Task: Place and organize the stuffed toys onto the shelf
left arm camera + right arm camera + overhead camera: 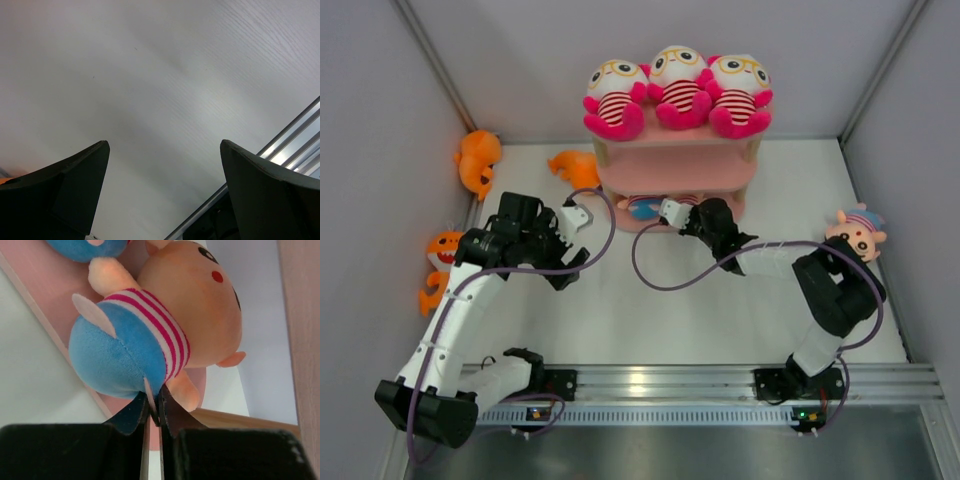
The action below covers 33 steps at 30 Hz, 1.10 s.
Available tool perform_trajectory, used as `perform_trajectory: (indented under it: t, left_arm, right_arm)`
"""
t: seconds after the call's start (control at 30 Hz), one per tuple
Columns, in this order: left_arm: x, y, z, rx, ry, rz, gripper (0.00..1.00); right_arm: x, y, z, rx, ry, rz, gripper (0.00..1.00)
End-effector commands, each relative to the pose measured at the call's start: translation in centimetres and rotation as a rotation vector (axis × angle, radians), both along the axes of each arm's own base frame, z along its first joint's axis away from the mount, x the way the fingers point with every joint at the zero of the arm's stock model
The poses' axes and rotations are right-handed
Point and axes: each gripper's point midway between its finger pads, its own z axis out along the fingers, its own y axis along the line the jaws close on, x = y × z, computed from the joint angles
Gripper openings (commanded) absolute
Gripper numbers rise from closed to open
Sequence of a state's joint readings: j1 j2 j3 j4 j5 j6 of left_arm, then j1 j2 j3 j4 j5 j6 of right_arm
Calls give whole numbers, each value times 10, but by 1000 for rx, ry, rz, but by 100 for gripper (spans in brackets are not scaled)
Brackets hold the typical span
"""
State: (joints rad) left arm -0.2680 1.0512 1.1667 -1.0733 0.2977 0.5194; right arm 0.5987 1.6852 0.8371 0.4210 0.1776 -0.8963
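The pink shelf [675, 165] stands at the back centre with three white-faced stuffed toys [678, 88] along its top board. My right gripper [660, 207] reaches into the bottom tier. In the right wrist view the right gripper [156, 405] is shut on a thin pink foot of a blue-bodied doll [130, 345], which lies on the pink bottom board [35, 275]. A second blue doll [82, 247] lies just beyond it. My left gripper [568, 258] hangs open over the bare table left of the shelf, and in its own view the left gripper [165, 150] holds nothing.
Orange sharks lie at the back left corner [478, 160], beside the shelf's left end [575, 167] and against the left wall [440, 255]. A peach-faced doll [857, 232] sits by the right arm's elbow. A wooden shelf post [300, 340] stands right of the held doll.
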Motion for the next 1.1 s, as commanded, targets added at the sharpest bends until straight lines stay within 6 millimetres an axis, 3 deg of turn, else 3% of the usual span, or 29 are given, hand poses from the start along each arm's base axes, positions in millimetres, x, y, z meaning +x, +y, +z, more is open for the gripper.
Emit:
perform_trajectory:
  t: [0.0, 0.23, 0.33, 0.47, 0.7, 0.73, 0.9, 1.0, 1.07]
  left_arm:
    - [2, -3, 4, -13, -18, -14, 98]
    - [1, -2, 4, -8, -24, -15, 98]
    - [2, -2, 4, -8, -22, -13, 98]
    - [1, -3, 3, -13, -21, -21, 98]
    - [-1, -5, 0, -21, -6, -32, 98]
    - [-2, -5, -1, -19, -7, -34, 98]
    - [-7, -5, -6, -18, 0, -49, 98]
    - [-8, -7, -7, -27, 5, -56, 98]
    - [-9, -8, -9, -33, 12, -57, 98]
  right_arm:
    - [18, 21, 30, 123, -46, 32, 6]
    - [16, 35, 26, 135, -18, 62, 7]
    - [12, 29, 22, 126, -12, 40, 14]
    - [3, 22, 23, 146, -1, 22, 53]
    - [-20, 4, 67, 292, -21, -55, 69]
    - [-23, 0, 72, 316, -16, -76, 82]
    - [-43, -45, 86, 462, 50, -346, 86]
    - [-49, -79, 78, 549, 85, -538, 86]
    - [-46, -115, 72, 637, 80, -701, 86]
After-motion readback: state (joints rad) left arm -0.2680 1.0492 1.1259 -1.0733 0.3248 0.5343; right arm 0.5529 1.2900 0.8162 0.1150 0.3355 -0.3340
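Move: The blue-trousered stuffed toy, its foot already pinched by the right gripper, has its middle about 5 cm ahead of that hand and 4 cm left, roughly level, on the bottom shelf. The other blue toy lies some 9 cm left of it, no farther in. The shelf's right post stands about 5 cm ahead and 7 cm right of the right hand. From the left gripper the held toy is some 25 cm ahead, 26 cm right and 11 cm lower. Nudge the right gripper about 2 cm left and a touch forward, still pinching the toy's foot, to tuck it in beside the other blue toy. Then open the fingers wide, let go of the foot, and draw out of the shelf: about 8 cm right, 7 cm up and 5 cm back, rolling the hand's left side up and swinging it clockwise as it clears. ##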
